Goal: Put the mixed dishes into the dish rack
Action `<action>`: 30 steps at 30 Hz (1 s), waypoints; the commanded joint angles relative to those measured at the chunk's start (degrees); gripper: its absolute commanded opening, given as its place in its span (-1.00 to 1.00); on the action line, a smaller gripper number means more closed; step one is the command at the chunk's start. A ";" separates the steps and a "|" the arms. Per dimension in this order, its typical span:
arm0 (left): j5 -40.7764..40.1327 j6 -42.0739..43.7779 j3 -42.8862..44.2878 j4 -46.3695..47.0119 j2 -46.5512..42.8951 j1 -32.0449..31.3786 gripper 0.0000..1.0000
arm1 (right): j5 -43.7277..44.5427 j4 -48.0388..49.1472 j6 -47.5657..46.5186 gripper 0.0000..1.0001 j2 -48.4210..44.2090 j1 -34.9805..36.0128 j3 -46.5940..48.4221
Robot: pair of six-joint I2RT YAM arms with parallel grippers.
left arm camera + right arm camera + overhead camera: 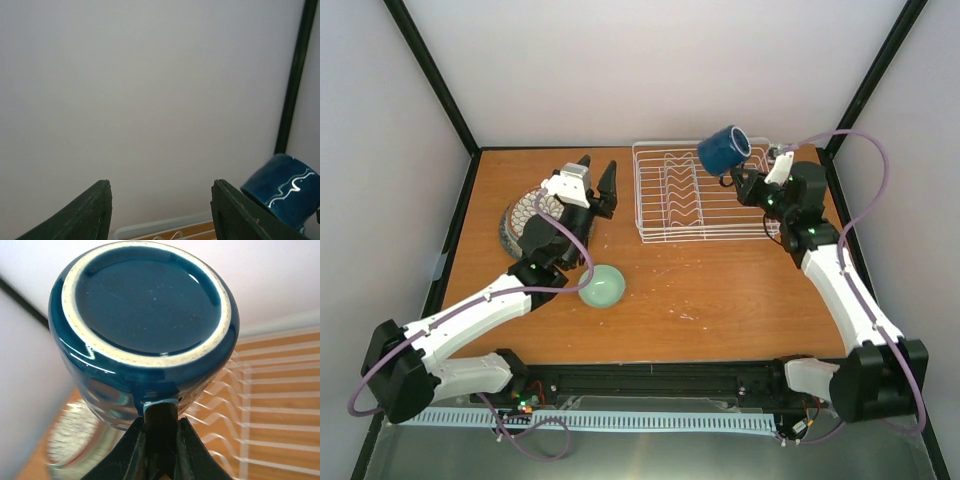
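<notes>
The dark blue mug (724, 150) hangs tilted above the far right corner of the white wire dish rack (665, 222), which holds nothing. My right gripper (740, 178) is shut on the mug's handle. In the right wrist view the mug's base (147, 300) faces the camera, and the right gripper (162, 412) pinches the handle. My left gripper (599, 166) stands open and holds nothing, raised over a stack of plates (523, 213) at the left, with the petal-patterned plate on top. A small pale green bowl (602, 286) lies on the table near the left arm.
The left wrist view looks at the back wall past the open left gripper (160, 187). The mug (285, 192) shows at its right edge and the rack's rim (165, 227) at the bottom. Black frame posts stand at the back corners.
</notes>
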 commanded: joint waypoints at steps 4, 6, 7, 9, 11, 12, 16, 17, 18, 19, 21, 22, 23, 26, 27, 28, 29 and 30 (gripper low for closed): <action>-7.99 5.14 -3.75 -3.44 -3.34 0.48 0.10 | 17.93 -10.19 -13.74 -0.94 10.49 0.88 4.89; -8.01 4.57 -4.90 -3.43 -4.07 1.08 0.08 | 19.70 -9.26 -14.43 -0.94 13.19 0.88 5.82; -8.03 4.40 -5.29 -3.40 -4.43 1.36 0.08 | 20.62 -8.69 -14.72 -0.95 14.35 1.03 6.12; -8.02 4.40 -5.91 -3.39 -4.91 1.78 0.07 | 22.54 -7.85 -15.43 -0.94 16.55 1.46 7.30; -8.07 4.52 -6.33 -3.26 -5.12 2.04 0.06 | 24.89 -7.11 -16.58 -0.94 18.51 2.13 8.78; -7.97 4.53 -6.53 -3.16 -5.22 2.24 0.06 | 25.49 -6.59 -16.96 -0.94 19.34 2.34 9.60; -7.80 4.38 -7.26 -2.59 -5.09 2.87 0.05 | 29.05 -6.55 -19.89 -0.94 24.69 3.72 14.52; -7.83 4.36 -7.42 -2.49 -4.99 2.94 0.05 | 29.82 -6.85 -20.81 -0.94 26.11 4.11 16.02; -7.91 4.41 -7.51 -2.47 -4.90 2.98 0.05 | 30.65 -7.25 -21.69 -0.94 27.69 4.63 17.50; -8.00 4.44 -7.66 -2.43 -4.82 3.05 0.05 | 31.51 -7.65 -22.51 -0.94 29.21 5.00 18.91; -8.27 4.68 -7.90 -2.32 -4.72 3.16 0.05 | 33.87 -8.74 -24.36 -0.94 32.18 5.87 21.72; -8.34 4.70 -7.93 -2.31 -4.78 3.31 0.05 | 35.26 -9.05 -25.16 -0.94 33.43 6.18 22.92; -8.36 4.77 -8.11 -2.31 -4.87 3.45 0.05 | 36.49 -9.36 -25.93 -0.94 34.78 6.24 24.10; -8.60 4.88 -8.55 -2.45 -5.23 4.06 0.05 | 39.53 -10.82 -27.71 -0.94 37.76 8.17 27.28; -8.67 4.81 -8.69 -2.56 -5.38 4.26 0.05 | 40.23 -10.88 -28.04 -0.94 38.24 8.38 27.83; -8.63 4.75 -8.88 -2.53 -5.68 4.53 0.05 | 40.83 -10.86 -28.32 -0.94 38.72 8.58 28.20; -8.58 4.60 -9.04 -2.65 -5.90 4.69 0.04 | 41.33 -11.00 -28.65 -0.94 39.22 8.65 28.54; -8.54 4.46 -9.21 -2.75 -6.06 4.88 0.04 | 41.89 -11.43 -28.93 -0.94 39.78 8.62 29.32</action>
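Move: The right hand already holds the mug by its handle. The free spot it is being taken to, in the far right part of the rack, lies about 19 cm ahead, almost in line sideways and some 22 cm below. The wavy plate tines stand roughly 7 cm to the left of that spot and 7 cm nearer; the rack's far rim runs 5 cm beyond it. From the left hand, the same spot is about 25 cm ahead, 24 cm right and 30 cm down. Down first, steeply, with some forward travel, the right hand brings the mug towards the far right part of the rack; it levels off with a slight rise while pushing on forward, then sinks again, ending roughly 16 cm lower and 14 cm farther out. Its left side rolls down some 40 degrees to turn the mug's mouth downward, fingers keeping the handle. The open left hand drifts down and left towards the plate stack. ##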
